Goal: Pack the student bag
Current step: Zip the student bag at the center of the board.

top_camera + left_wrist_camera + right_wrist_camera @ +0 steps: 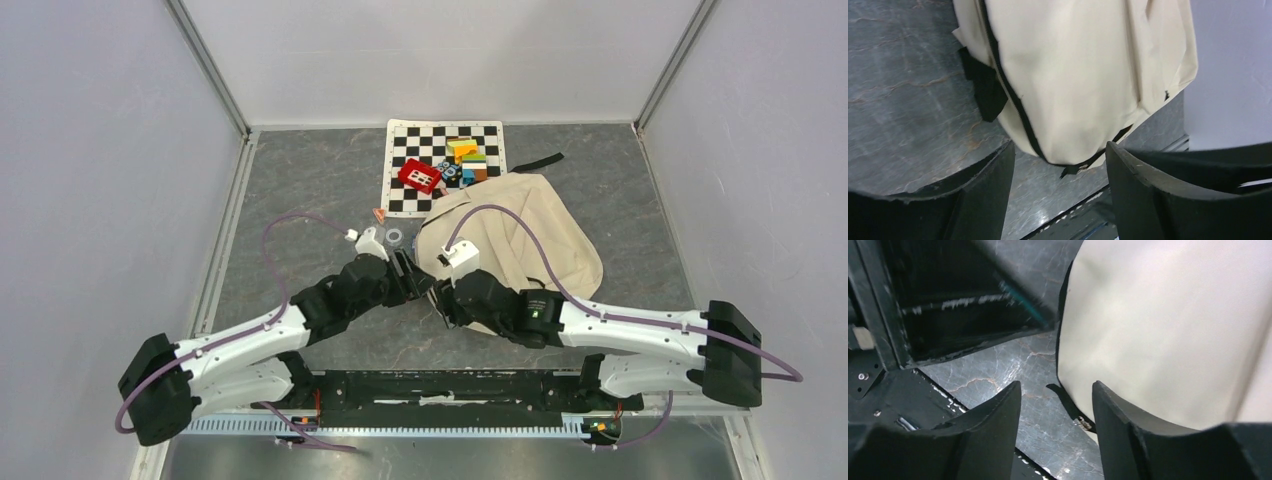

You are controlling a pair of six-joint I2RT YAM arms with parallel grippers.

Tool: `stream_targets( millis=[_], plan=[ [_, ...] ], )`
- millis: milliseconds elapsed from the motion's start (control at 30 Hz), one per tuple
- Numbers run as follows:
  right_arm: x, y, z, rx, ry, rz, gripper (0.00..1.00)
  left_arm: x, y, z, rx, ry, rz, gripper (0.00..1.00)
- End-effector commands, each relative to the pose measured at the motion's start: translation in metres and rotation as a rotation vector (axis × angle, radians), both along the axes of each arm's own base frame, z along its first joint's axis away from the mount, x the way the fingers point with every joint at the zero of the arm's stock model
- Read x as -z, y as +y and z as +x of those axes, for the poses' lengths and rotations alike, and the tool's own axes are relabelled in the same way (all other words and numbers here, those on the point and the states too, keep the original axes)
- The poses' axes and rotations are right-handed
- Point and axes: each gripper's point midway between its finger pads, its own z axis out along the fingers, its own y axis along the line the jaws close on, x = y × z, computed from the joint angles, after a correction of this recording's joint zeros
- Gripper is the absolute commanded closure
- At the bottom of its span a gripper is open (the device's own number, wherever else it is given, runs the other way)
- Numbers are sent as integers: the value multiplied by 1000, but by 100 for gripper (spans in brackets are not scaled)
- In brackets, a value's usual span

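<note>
The student bag (525, 235), cream fabric with black trim, lies flat right of the table's middle. Both grippers meet at its near left corner. My left gripper (414, 279) stands open with nothing between its fingers. In the left wrist view the left gripper (1059, 146) hovers over the student bag (1083, 75), just above its black zipper line and a small black pull tab (1074, 169). My right gripper (1055, 385) is open too. Between its fingers lies bare table with a black zipper strip and metal puller (1082, 422) at the edge of the student bag (1168, 330).
A checkered mat (405, 200) lies at the back, bearing coloured blocks (466, 158) and a red piece (419, 176). A white ring (394, 237) and a small pink item (378, 213) lie left of the bag. A black strap (540, 162) sticks out behind it. A black rail (450, 385) runs along the near edge.
</note>
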Motion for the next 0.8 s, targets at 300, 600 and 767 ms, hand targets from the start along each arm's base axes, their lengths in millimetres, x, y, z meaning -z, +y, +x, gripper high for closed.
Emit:
stream_targets(
  millis=[300,600,767],
  plan=[
    [-32,-70,56,173,-100,-44,24,20,-28,-41,247,-13,-37,27],
    [-22,-93,48,194,-87,-12,22,30,-53,-34,248,19,-54,56],
    [-14,-93,42,193,-59,12,22,37,-55,-30,221,37,-39,61]
  ],
)
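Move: The black zipper tab at the bag's near left corner lies about 5 cm back, 6 cm right and 8 cm below the left hand; the tape ring is some 14 cm ahead of that hand, 9 cm left and 10 cm below. From the right hand, the open seam on the bag's near edge is about 13 cm right, roughly level front to back and 7 cm lower, and the same tab about 1 cm back, 3 cm right and 7 cm below. Sink the left gripper about 6 cm, drawing back and then right towards the zipper tab, turning some 15 degrees clockwise and closing the fingers about halfway. Meanwhile swing the right hand clear of the tab, nearly 10 cm right and forward, rising over the bag's front before easing back and down towards its near edge; open its fingers wider. ##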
